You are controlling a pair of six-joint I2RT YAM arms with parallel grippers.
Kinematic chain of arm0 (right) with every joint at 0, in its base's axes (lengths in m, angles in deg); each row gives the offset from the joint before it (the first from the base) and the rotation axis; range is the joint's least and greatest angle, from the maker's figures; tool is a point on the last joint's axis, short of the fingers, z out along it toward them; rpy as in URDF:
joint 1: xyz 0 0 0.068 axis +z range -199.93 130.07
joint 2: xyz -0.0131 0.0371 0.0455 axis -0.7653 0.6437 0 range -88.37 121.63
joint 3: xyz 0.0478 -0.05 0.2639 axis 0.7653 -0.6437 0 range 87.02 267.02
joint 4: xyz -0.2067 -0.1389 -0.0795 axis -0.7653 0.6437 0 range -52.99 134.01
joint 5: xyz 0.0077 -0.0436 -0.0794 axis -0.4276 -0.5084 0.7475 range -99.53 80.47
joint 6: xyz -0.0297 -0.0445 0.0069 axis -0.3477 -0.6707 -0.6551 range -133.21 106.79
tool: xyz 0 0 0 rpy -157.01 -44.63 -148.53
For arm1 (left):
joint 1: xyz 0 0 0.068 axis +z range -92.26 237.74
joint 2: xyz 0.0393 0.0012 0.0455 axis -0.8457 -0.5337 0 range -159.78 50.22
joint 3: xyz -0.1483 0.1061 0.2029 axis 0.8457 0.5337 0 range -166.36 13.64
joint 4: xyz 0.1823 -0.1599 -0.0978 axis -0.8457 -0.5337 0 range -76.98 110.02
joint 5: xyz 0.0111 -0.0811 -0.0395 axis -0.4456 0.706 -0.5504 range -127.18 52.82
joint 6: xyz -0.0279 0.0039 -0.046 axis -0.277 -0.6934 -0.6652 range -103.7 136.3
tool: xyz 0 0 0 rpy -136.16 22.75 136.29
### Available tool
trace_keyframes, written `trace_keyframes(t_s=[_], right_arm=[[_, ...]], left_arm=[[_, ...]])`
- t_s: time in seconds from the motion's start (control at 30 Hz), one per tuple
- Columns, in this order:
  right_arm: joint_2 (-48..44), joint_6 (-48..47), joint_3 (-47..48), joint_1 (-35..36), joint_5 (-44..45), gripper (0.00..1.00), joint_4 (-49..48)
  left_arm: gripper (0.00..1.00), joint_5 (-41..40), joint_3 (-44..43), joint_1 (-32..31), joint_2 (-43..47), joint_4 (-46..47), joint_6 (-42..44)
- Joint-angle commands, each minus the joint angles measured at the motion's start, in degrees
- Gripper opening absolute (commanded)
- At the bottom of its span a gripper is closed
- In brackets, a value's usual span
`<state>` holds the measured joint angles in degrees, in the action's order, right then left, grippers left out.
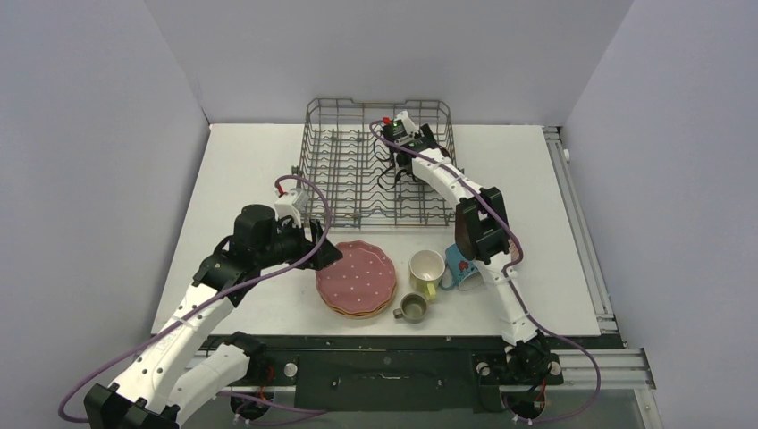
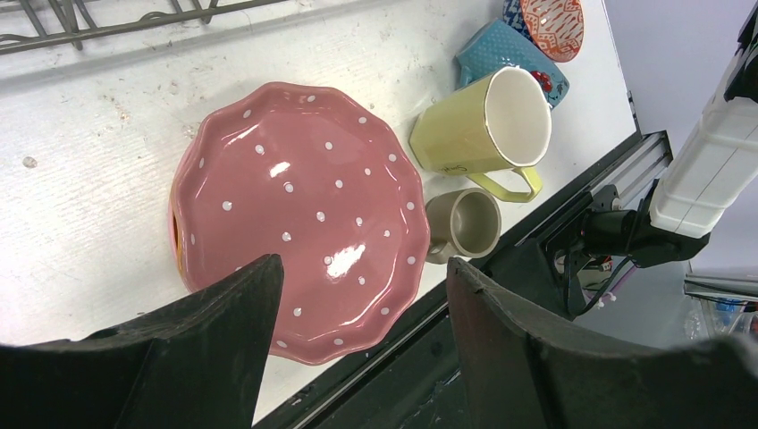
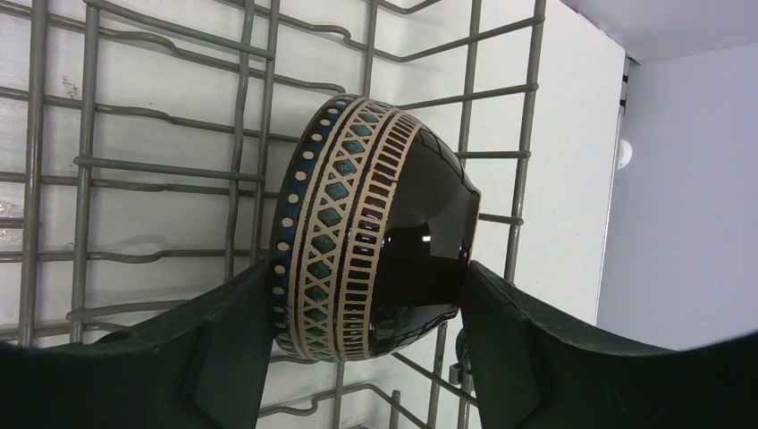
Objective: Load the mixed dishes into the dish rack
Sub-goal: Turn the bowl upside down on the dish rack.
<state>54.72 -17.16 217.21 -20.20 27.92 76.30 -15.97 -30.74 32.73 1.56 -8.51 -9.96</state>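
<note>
My right gripper (image 3: 366, 273) is shut on the dark brown bowl (image 3: 357, 214), which has a cream and teal patterned band. It holds the bowl on its side, one finger at the rim and one at the base, over the tines of the dish rack (image 1: 308, 134). A stack of scalloped plates sits on the table with a pink dotted plate (image 2: 295, 197) on top and an orange edge under it. My left gripper (image 2: 364, 268) hovers open over its back left edge, empty. A yellow mug (image 2: 487, 125), a small grey mug (image 2: 465, 223), a blue mug (image 2: 501, 49) and a red-patterned bowl (image 2: 551, 22) lie beside the stack.
The rack (image 1: 349, 192) fills the back middle of the white table, with grey walls close on three sides. The right arm's forearm (image 1: 478, 223) passes over the blue mug (image 1: 458, 265). A black rail (image 1: 384, 344) runs along the near table edge.
</note>
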Motion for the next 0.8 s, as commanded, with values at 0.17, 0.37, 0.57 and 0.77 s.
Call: trace_keyframes(t_s=[0.17, 0.37, 0.57, 0.77], right_arm=[[-2.3, 1.8, 1.0, 1.9, -0.1, 0.60, -2.3], [-3.9, 3.4, 0.1, 2.0, -2.1, 0.70, -2.8], [-5.1, 3.9, -1.0, 2.0, -4.1, 0.84, -3.0], [-8.2, 6.3, -3.9, 2.1, -5.2, 0.85, -3.7]], left_arm=[[0.64, 0.0, -0.2, 1.2, -0.1, 0.5, 1.3], [0.65, 0.1, -0.2, 1.5, -0.1, 0.4, 1.3], [0.65, 0.1, -0.1, 1.7, -0.2, 0.3, 1.4], [0.65, 0.1, -0.2, 2.1, -0.4, 0.4, 1.5]])
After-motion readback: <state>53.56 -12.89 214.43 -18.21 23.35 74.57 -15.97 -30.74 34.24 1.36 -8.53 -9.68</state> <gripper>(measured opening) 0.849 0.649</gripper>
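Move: The right hand still holds the bowl edgewise in the far right part of the dish rack, mouth to the left and base to the right. The spot for setting it mouth-down lies about 3 cm left, 1 cm ahead and 3 cm below. The rack's right wall stands some 6 cm to the right, about level with the hand, and its far wall about 7 cm ahead. From the left hand the bowl is roughly 29 cm ahead, 22 cm right and 12 cm lower. Leftward, slowly at first, the right hand carries on some 3 cm, away from the rack's right wall, easing about 1 cm back and down late in the move. Its fingers spread clearly wider meanwhile, giving up the pinch, while the right finger follows against the bowl's base to tip it mouth-down; the wrist rolls only about 5 degrees. ##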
